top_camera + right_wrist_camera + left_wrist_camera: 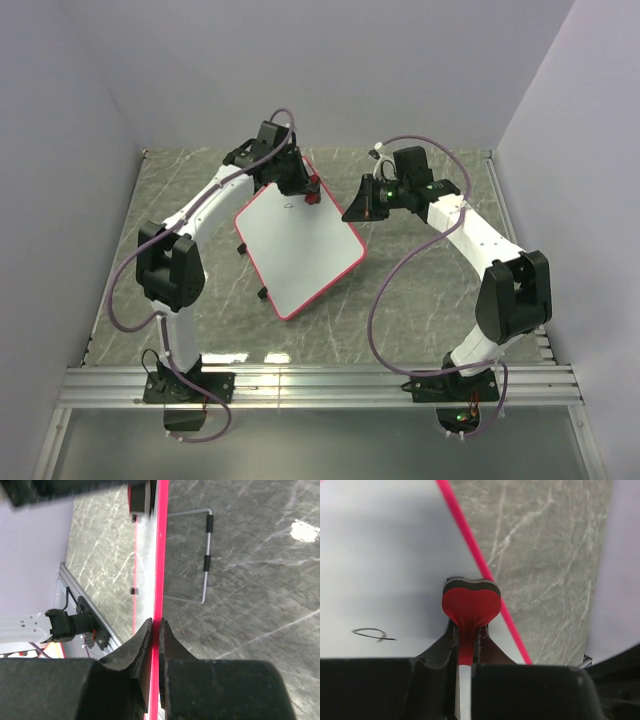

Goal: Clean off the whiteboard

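Note:
The whiteboard (300,250), white with a thin red-pink frame, is tilted at the middle of the table. A small black scribble (288,205) marks it near its far corner and shows again as a scribble (372,634) in the left wrist view. My left gripper (304,187) is shut on a red-and-black eraser (471,604), held over the whiteboard (385,555) beside its pink edge. My right gripper (356,207) is shut on the whiteboard's right edge. In the right wrist view the right gripper (156,625) pinches the red frame (161,555) edge-on.
A grey marble tabletop (420,290) lies under the board, with walls on three sides. A metal rail (320,385) runs along the near edge. Two black clips (243,247) sit on the board's left edge. A wire stand (206,555) shows behind the board.

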`<act>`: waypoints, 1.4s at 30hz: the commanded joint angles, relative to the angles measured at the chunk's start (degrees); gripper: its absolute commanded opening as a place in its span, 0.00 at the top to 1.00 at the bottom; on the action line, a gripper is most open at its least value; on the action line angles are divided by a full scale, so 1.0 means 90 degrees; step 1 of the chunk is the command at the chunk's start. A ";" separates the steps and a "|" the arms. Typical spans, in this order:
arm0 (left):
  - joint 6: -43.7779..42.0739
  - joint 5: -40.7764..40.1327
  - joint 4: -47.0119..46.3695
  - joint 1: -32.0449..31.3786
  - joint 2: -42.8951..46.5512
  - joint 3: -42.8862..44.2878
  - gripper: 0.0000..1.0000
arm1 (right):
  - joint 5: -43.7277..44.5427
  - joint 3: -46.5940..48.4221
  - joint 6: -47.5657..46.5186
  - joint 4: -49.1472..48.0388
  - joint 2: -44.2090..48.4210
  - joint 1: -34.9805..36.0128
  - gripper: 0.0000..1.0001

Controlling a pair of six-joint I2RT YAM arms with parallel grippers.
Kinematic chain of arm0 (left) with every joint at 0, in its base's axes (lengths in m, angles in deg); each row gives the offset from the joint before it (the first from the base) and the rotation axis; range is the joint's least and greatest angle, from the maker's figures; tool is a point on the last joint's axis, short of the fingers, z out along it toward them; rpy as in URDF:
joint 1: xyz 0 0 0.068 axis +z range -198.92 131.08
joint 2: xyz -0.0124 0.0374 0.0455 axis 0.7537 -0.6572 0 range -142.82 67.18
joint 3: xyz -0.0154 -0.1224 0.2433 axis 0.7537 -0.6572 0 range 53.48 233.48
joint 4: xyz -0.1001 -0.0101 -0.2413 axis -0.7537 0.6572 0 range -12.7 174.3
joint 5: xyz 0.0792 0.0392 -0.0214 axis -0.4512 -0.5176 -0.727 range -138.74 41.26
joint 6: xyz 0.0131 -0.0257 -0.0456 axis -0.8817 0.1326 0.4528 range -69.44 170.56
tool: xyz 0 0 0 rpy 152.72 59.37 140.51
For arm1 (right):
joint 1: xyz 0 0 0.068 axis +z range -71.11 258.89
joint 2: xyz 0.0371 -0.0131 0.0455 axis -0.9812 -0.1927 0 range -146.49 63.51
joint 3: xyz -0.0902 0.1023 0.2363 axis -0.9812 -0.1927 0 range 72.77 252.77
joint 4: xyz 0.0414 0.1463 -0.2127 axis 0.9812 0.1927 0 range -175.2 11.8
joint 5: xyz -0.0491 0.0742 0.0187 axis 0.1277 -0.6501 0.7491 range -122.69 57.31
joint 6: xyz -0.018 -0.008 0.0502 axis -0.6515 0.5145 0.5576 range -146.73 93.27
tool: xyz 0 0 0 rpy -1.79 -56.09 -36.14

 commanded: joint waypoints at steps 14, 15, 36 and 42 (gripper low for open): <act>-0.0006 -0.0328 -0.0361 0.0972 0.0617 -0.2388 1.00 | -0.0032 -0.0183 -0.0145 -0.0355 0.0249 0.0115 1.00; -0.0026 -0.0328 -0.0399 0.1098 0.0607 -0.2466 1.00 | -0.0032 -0.0174 -0.0145 -0.0326 0.0259 0.0115 1.00; -0.0280 -0.1030 0.0684 0.1519 0.1759 -0.1462 1.00 | 0.0085 0.0178 -0.0262 0.0006 0.0337 0.0115 0.76; -0.0289 -0.1617 0.0918 0.1978 0.2433 -0.2083 0.97 | 0.0630 0.0334 -0.0252 0.0250 0.0522 0.0115 0.28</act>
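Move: The left gripper holds the red eraser near the whiteboard's far corner. The last black mark lies about 6 cm to its left, 2 cm back and 5 cm lower down the sloping board. The board's middle is some 11 cm back, 2 cm left and 8 cm below; its left corner is about 15 cm left, 8 cm back and 14 cm down. The right gripper has the raised pink edge between its fingers, with the mark 13 cm left, 2 cm ahead and 6 cm lower. Bring the left gripper about 13 cm left and some 9 cm down the board's slope, easing back slightly, to wipe the eraser over the last mark. Keep the eraser gripped, pause near the upper-left edge, then lift about 10 cm and carry on left off the board, turning counter-clockwise. Hold the right gripper still on the pink edge, then open it wide at the end. ##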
